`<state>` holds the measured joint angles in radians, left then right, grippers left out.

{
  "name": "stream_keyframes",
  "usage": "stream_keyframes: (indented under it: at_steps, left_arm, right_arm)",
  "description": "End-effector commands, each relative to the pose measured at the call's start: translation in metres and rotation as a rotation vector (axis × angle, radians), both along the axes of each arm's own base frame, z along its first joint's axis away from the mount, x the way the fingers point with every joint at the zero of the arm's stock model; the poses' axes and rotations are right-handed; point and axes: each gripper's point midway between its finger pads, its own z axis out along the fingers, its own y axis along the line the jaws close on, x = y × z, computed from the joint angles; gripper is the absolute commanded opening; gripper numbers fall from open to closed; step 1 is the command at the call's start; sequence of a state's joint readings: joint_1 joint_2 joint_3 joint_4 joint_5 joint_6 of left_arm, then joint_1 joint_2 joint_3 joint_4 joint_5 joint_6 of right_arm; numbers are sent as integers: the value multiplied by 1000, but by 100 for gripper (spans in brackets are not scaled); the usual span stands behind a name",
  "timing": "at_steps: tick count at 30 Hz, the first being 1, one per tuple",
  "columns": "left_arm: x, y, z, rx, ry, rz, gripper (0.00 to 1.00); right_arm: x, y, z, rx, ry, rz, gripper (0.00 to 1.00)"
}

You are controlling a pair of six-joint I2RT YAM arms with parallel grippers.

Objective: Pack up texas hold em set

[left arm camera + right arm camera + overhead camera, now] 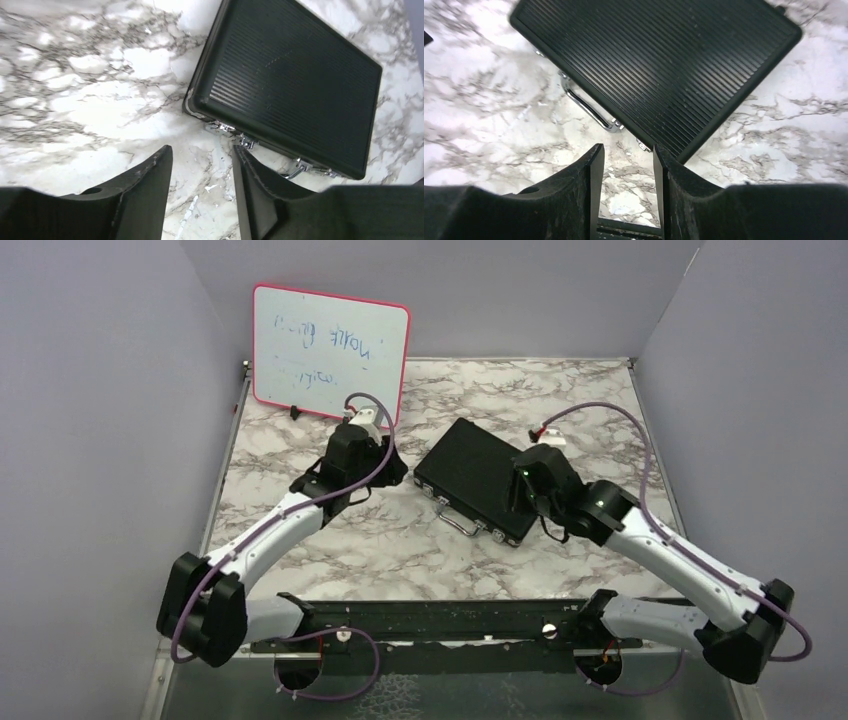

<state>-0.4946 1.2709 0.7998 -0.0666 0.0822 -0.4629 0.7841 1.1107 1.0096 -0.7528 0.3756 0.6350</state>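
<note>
The black ribbed case (478, 478) of the texas hold em set lies closed and flat on the marble table, its metal handle (462, 523) and latches on the near long side. No chips, cards or dice show. My left gripper (393, 474) hovers just left of the case, open, with only marble between its fingers (202, 150); the case (295, 80) and a latch (227, 128) lie just ahead. My right gripper (528, 502) hangs over the case's near right end, open and empty (626, 148), the case (659, 65) and handle (586, 105) in front of it.
A pink-framed whiteboard (330, 352) leans against the back wall at the far left, behind the left arm. Grey walls close in the table on the left, back and right. A black rail (440, 620) runs along the near edge between the arm bases.
</note>
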Motion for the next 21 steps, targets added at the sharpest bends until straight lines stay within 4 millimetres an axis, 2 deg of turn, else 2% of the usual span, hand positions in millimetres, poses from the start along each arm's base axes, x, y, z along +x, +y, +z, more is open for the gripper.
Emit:
stream_keyframes:
  at_steps: [1,4,6,7,10,13,16,21]
  left_arm:
    - [-3,33,60,94,-154,63,57]
    - [-15,56,113,84,-292,137,73]
    - [-27,78,148,75,-387,205,93]
    - [-35,90,163,74,-427,242,98]
    - [-61,128,204,47,-537,377,99]
    - [-83,153,227,37,-596,442,99]
    - [-103,171,239,25,-612,492,99]
    - [-128,188,252,-23,-630,536,99]
  right_arm:
    - [-2,-31,50,43,-179,-63,45]
    - [-7,-58,87,65,-308,-119,48]
    - [-13,-74,111,86,-387,-147,52]
    - [-16,-80,123,100,-426,-147,54]
    - [-27,-96,153,127,-523,-132,63]
    - [-37,-112,172,151,-576,-158,70]
    - [-45,-120,184,171,-613,-151,71]
    - [-52,-125,189,170,-628,-135,72]
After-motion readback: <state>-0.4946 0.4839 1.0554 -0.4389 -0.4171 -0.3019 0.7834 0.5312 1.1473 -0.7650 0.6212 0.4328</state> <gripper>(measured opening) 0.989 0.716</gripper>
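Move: The closed poker case lies about 17 cm to the left gripper's right and 2 cm ahead, some 12 cm below. Its handle is about 12 cm right and 6 cm back; the whiteboard's middle stands about 20 cm ahead and 14 cm left, roughly level in height. From the right gripper, the case is about 10 cm ahead, 5 cm left and 14 cm below, its handle 11 cm left and 1 cm ahead. Draw both empty grippers up and apart, away from the closed case. Lift the left about 26 cm while swinging it left and back, tipping its fingers up some 40 degrees, turning it counter-clockwise and opening it fully. Raise the right nearly 20 cm, carry it right and slightly back, tip its fingers up and open them partway further. ##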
